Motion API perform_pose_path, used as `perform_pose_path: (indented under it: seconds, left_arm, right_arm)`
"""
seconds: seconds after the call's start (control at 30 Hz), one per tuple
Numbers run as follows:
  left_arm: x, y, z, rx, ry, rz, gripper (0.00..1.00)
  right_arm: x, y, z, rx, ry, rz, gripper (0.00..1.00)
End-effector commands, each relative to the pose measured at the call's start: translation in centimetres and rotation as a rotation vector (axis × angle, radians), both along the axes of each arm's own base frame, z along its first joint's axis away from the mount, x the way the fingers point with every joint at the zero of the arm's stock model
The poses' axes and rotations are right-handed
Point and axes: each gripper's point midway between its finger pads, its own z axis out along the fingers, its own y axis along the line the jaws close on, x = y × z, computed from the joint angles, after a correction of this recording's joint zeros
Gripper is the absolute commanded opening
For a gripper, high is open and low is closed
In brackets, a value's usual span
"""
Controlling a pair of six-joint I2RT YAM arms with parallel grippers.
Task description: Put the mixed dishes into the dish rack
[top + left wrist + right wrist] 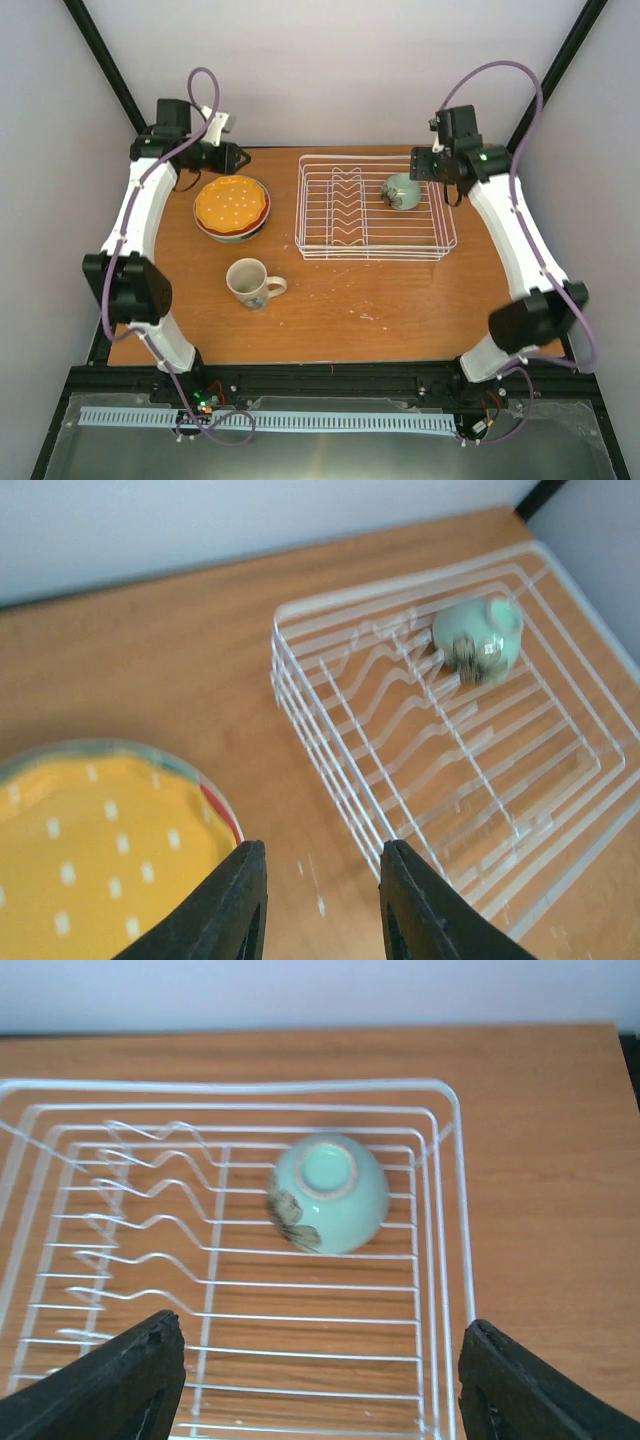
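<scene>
The white wire dish rack (375, 247) stands at the back right of the table. The small teal bowl (401, 191) lies upside down in its right part, also in the right wrist view (330, 1192) and the left wrist view (480, 640). The orange-yellow scalloped plate (231, 203) tops a stack, with a red-and-teal rim (222, 810) under it. The cream mug (250, 282) stands in front of the stack. My left gripper (240, 156) is open above the table between stack and rack. My right gripper (420, 166) is wide open and empty above the rack's right end.
The rack's upright prongs (345, 205) run along its left part. The rack (440, 770) lies close to the right of my left fingertips. The table's back edge meets the wall just behind both grippers. Bare wood (380, 300) lies in front of the rack.
</scene>
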Motion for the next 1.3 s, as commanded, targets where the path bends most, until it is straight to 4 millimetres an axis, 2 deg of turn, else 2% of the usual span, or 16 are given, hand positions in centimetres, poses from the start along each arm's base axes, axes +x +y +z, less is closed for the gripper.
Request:
perform_pose_path:
  seconds: [0.0,0.13,0.27,0.4,0.47,0.57,0.67,0.73,0.8,0.87,0.9,0.97,1.07,1.1,1.17,1.27]
  left_arm:
    - [-5.7,-0.1,-0.8,0.117,0.066,0.075,0.33]
    - [-10.8,-1.3,-1.1,0.161,0.119,0.086,0.33]
    - [-15.2,0.0,-3.6,0.276,0.223,0.164,0.33]
    - [-17.0,-1.5,-1.7,0.198,0.195,0.128,0.31]
    - [-17.0,-1.6,-1.7,0.204,0.207,0.139,0.31]
    - [-16.8,-2.9,-1.8,0.212,0.247,0.116,0.27]
    - [-15.3,-3.7,-1.3,0.278,0.241,0.113,0.26]
    - [-14.1,-3.3,-1.3,0.33,0.223,0.128,0.26]
    - [-13.3,-2.8,-2.3,0.38,0.234,0.15,0.26]
    - [-13.1,-2.0,-3.4,0.43,0.251,0.175,0.26]
    - [-13.1,-1.8,-3.4,0.437,0.247,0.181,0.26]
    - [-13.4,-1.6,-2.6,0.428,0.223,0.187,0.26]
    - [-14.0,-0.9,0.0,0.411,0.15,0.22,0.27]
    - [-14.4,-0.5,1.2,0.398,0.116,0.236,0.28]
    - [-14.9,-0.2,2.9,0.374,0.069,0.25,0.3]
    - [-15.4,0.1,3.6,0.365,0.044,0.255,0.31]
  right_arm:
    - [-1.0,2.8,1.7,0.074,-0.173,0.101,0.73]
    - [-2.9,3.8,-1.2,0.107,-0.094,0.157,0.73]
    - [-4.5,4.6,-2.8,0.145,-0.074,0.191,0.73]
    - [-5.7,5.3,-3.0,0.165,-0.072,0.217,0.73]
    - [-6.1,5.7,-3.0,0.171,-0.064,0.228,0.73]
    - [-7.1,7.3,-2.8,0.2,-0.075,0.273,0.73]
    - [-8.2,10.5,-3.3,0.234,-0.058,0.369,0.73]
    - [-9.1,13.1,-4.4,0.216,-0.018,0.436,0.73]
    - [-10.8,16.6,-6.0,0.193,0.037,0.537,0.73]
    - [-12.6,19.7,-8.6,0.138,0.101,0.621,0.73]
    - [-14.2,21.5,-9.6,0.088,0.105,0.683,0.72]
    - [-16.3,23.7,-11.7,-0.054,0.046,0.796,0.72]
    - [-18.4,24.5,-15.1,-0.217,-0.074,0.909,0.72]
    - [-18.4,24.5,-15.5,-0.228,-0.127,0.895,0.73]
    - [-19.1,25.0,-15.5,-0.145,-0.185,0.913,0.73]
    - [-20.0,25.2,-14.8,-0.036,-0.281,0.934,0.74]
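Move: The mug stands roughly 18 cm back and 42 cm to the left of the right hand, some 24 cm lower. The bowl lies about 8 cm ahead and 2 cm left of that hand, in the rack, whose middle is some 3 cm ahead and 9 cm left. From the left hand the mug is about 20 cm back and 2 cm right, with the plate stack level with that hand and 6 cm to its left, both some 25 cm below. Towards the mug, with nothing touched: after a slight rise the wide-open right hand eases back from above the rack, then swings fast left, back and down, about 22 cm back, 23 cm left and 20 cm lower overall, wrist turning some 55 degrees counter-clockwise. The left hand draws back about 17 cm past the plates, returns a few centimetres, then edges back again, rolling its left side up, fingers steeper and still partly open. ##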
